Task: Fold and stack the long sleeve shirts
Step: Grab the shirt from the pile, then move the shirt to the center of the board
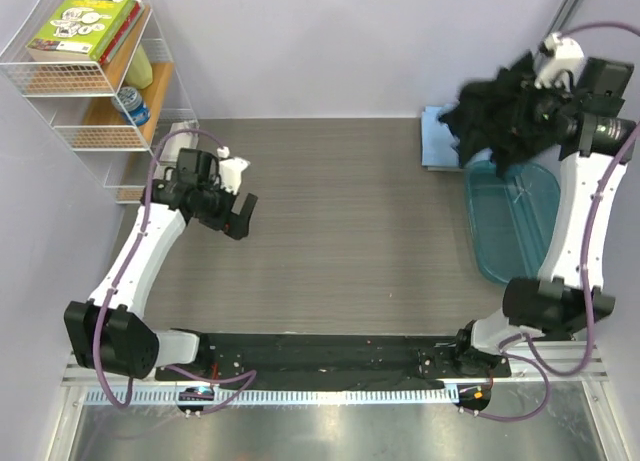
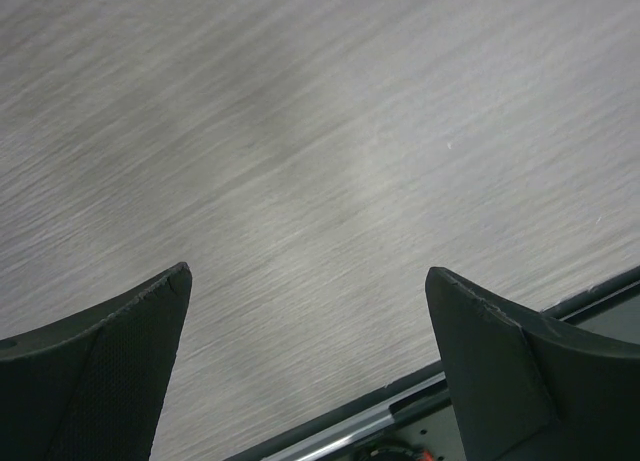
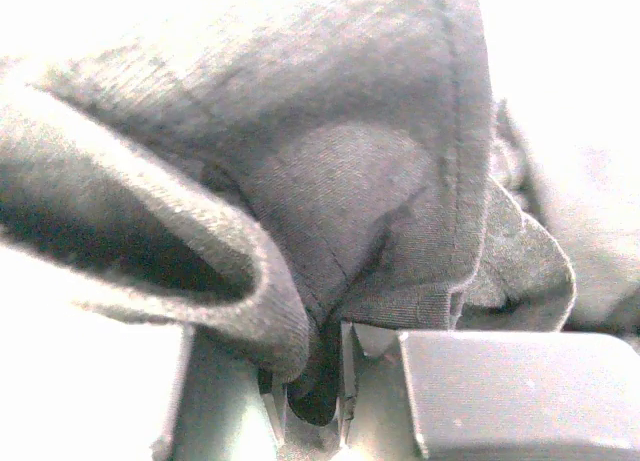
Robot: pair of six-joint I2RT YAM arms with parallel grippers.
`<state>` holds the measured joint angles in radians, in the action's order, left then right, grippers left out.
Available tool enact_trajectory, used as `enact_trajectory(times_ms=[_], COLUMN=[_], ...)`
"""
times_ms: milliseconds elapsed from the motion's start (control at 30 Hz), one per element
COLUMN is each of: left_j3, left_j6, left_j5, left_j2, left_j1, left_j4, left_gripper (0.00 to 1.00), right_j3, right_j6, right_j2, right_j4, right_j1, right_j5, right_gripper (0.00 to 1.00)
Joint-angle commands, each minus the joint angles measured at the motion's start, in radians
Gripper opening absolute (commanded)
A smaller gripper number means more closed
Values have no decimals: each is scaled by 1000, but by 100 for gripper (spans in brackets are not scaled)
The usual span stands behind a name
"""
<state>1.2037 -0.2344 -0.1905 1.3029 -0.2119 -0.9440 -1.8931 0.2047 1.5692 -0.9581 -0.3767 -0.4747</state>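
Note:
The black long sleeve shirt hangs bunched in the air at the far right, above the far end of the tub. My right gripper is shut on it. In the right wrist view a fold of its dark cloth is pinched between the narrow jaws of that gripper. The light blue shirt lies flat on the table behind the black one and is partly covered by it. My left gripper hovers open over the left of the table; in its own view that gripper has only bare tabletop between its fingers.
A teal plastic tub lies along the right side of the table. A white wire shelf rack with books and a can stands at the far left corner. A black strip and a metal rail run along the near edge.

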Motion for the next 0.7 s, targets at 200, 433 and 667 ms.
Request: enact_trajectory(times_ms=[200, 433, 667], left_j3=[145, 111, 48], left_j6=[99, 101, -55], left_j5=[-173, -196, -268], left_j2=[-57, -94, -45], left_j1=[245, 287, 283], left_j4=[11, 11, -41], left_gripper=[100, 100, 100], right_j3=[-109, 164, 451], right_j6=[-209, -87, -30], right_j2=[-52, -63, -65], right_j4=[90, 71, 156], right_j1=[496, 579, 608], right_j5=[-355, -122, -44], right_gripper=[1, 100, 100])
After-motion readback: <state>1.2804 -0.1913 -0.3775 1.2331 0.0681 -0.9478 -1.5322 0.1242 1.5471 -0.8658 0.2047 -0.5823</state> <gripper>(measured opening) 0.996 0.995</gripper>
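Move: From my right hand, which already holds the black shirt up in the air, the open middle of the table lies about 42 cm to my left, some 7 cm back and 33 cm below. The teal bin sits some 6 cm back and 3 cm to the right, about 30 cm down. The folded blue shirt lies around 12 cm ahead, 10 cm left and 32 cm lower. From my left hand that table middle is roughly 17 cm right, 4 cm ahead and 17 cm down. I fling the black shirt left over the table middle: my right hand sweeps about 27 cm left, rising then drawing slightly back, turning some 40 degrees counter-clockwise. My fingers open wide near the end of the sweep, letting go high up, then the empty hand drops steeply. My open left hand pulls up and left, clear of that middle. ##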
